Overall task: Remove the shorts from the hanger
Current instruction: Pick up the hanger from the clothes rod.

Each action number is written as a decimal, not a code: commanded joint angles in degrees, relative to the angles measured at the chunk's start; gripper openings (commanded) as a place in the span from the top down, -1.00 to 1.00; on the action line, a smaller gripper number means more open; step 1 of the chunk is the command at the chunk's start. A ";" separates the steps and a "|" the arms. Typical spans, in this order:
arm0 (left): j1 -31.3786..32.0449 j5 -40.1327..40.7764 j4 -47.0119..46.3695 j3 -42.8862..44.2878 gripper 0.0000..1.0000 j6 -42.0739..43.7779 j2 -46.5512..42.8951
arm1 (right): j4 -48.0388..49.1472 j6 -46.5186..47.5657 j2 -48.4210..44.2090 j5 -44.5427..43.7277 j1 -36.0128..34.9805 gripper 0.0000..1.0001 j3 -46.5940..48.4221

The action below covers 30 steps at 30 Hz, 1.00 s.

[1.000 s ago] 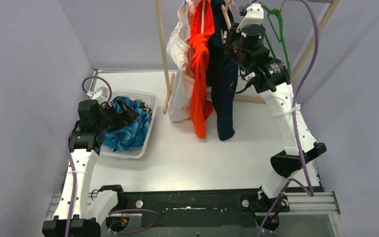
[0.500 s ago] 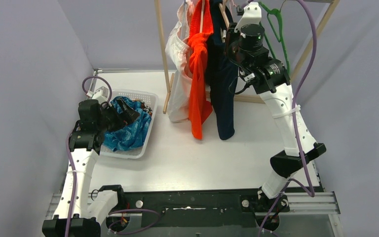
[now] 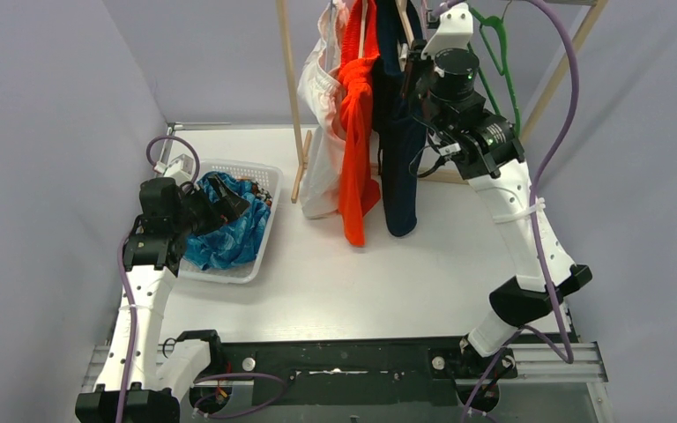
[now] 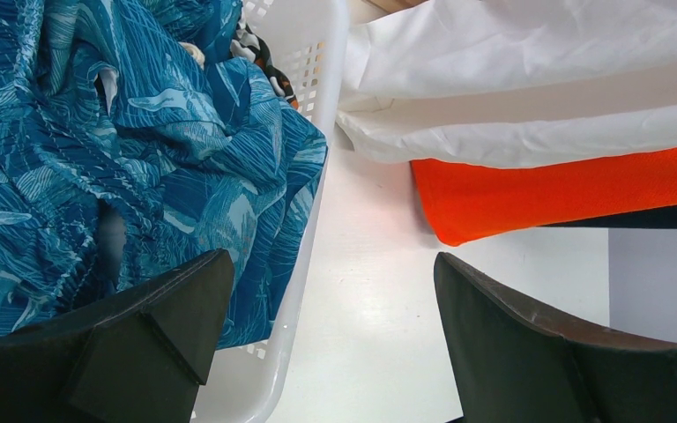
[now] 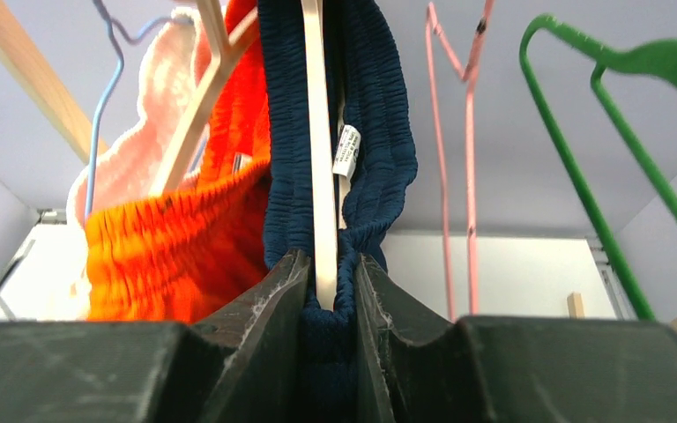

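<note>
Three pairs of shorts hang on hangers at the rack: white shorts, bright orange shorts and dark navy shorts. My right gripper is up at the hangers. In the right wrist view it is shut on the navy waistband where it wraps the wooden hanger's bar. The teal-blue patterned shorts lie in the white basket over a bit of black and orange fabric. My left gripper hovers open and empty over the basket's right rim.
An empty green hanger and a thin pink hanger hang right of the navy shorts. A blue wire hanger carries the white pair. The rack's wooden posts stand at the back of the table.
My right arm has risen a little with the navy waistband in its grip, and the navy hem has lifted. The orange pair swung slightly left. The left arm has not moved.
</note>
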State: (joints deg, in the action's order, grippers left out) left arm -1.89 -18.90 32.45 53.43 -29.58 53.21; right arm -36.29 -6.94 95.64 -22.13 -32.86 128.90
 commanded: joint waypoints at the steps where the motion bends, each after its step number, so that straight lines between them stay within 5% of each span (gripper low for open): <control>1: 0.22 -0.81 -0.98 2.30 -0.70 0.14 -1.28 | 8.54 -2.99 -9.03 -1.73 -1.59 1.00 -6.65; 10: 0.22 -1.98 -0.66 2.59 -0.70 -0.04 -1.49 | 1.60 -9.44 -19.44 3.12 -2.13 1.00 -21.60; 25: 0.93 -9.16 0.83 2.59 -0.70 1.96 -0.74 | -0.49 -20.76 -55.88 22.79 -3.29 1.00 -68.65; 30: 3.30 -8.84 1.30 1.06 -0.71 2.43 -1.63 | -3.22 -27.80 -63.50 28.57 -3.35 1.00 -77.40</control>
State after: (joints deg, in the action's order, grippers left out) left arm -0.51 -26.04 34.28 53.43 -28.73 52.53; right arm -42.39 -27.88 35.66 -1.61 -35.73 54.15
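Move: The right hand, high beside the clothes rod, already pinches the lower corner of the wooden hanger with the navy shorts. The clear front table lies about 19 cm back, 3 cm right and 47 cm below it. The orange shorts hang about 9 cm left, 2 cm ahead and 12 cm lower; the pink hanger about 5 cm right, 8 cm ahead and 4 cm higher. From the left hand, that clear table is some 36 cm right, 7 cm back and 20 cm below. Back and down in one quickening sweep, the right hand draws the hanger and navy shorts away from the rod towards the clear front table, about 24 cm each way and slightly right. Its grip stays shut while the fingers tip down almost 30 degrees and swing counter-clockwise. Late on, the open left hand starts right and back, about 3 cm, from over the basket. ##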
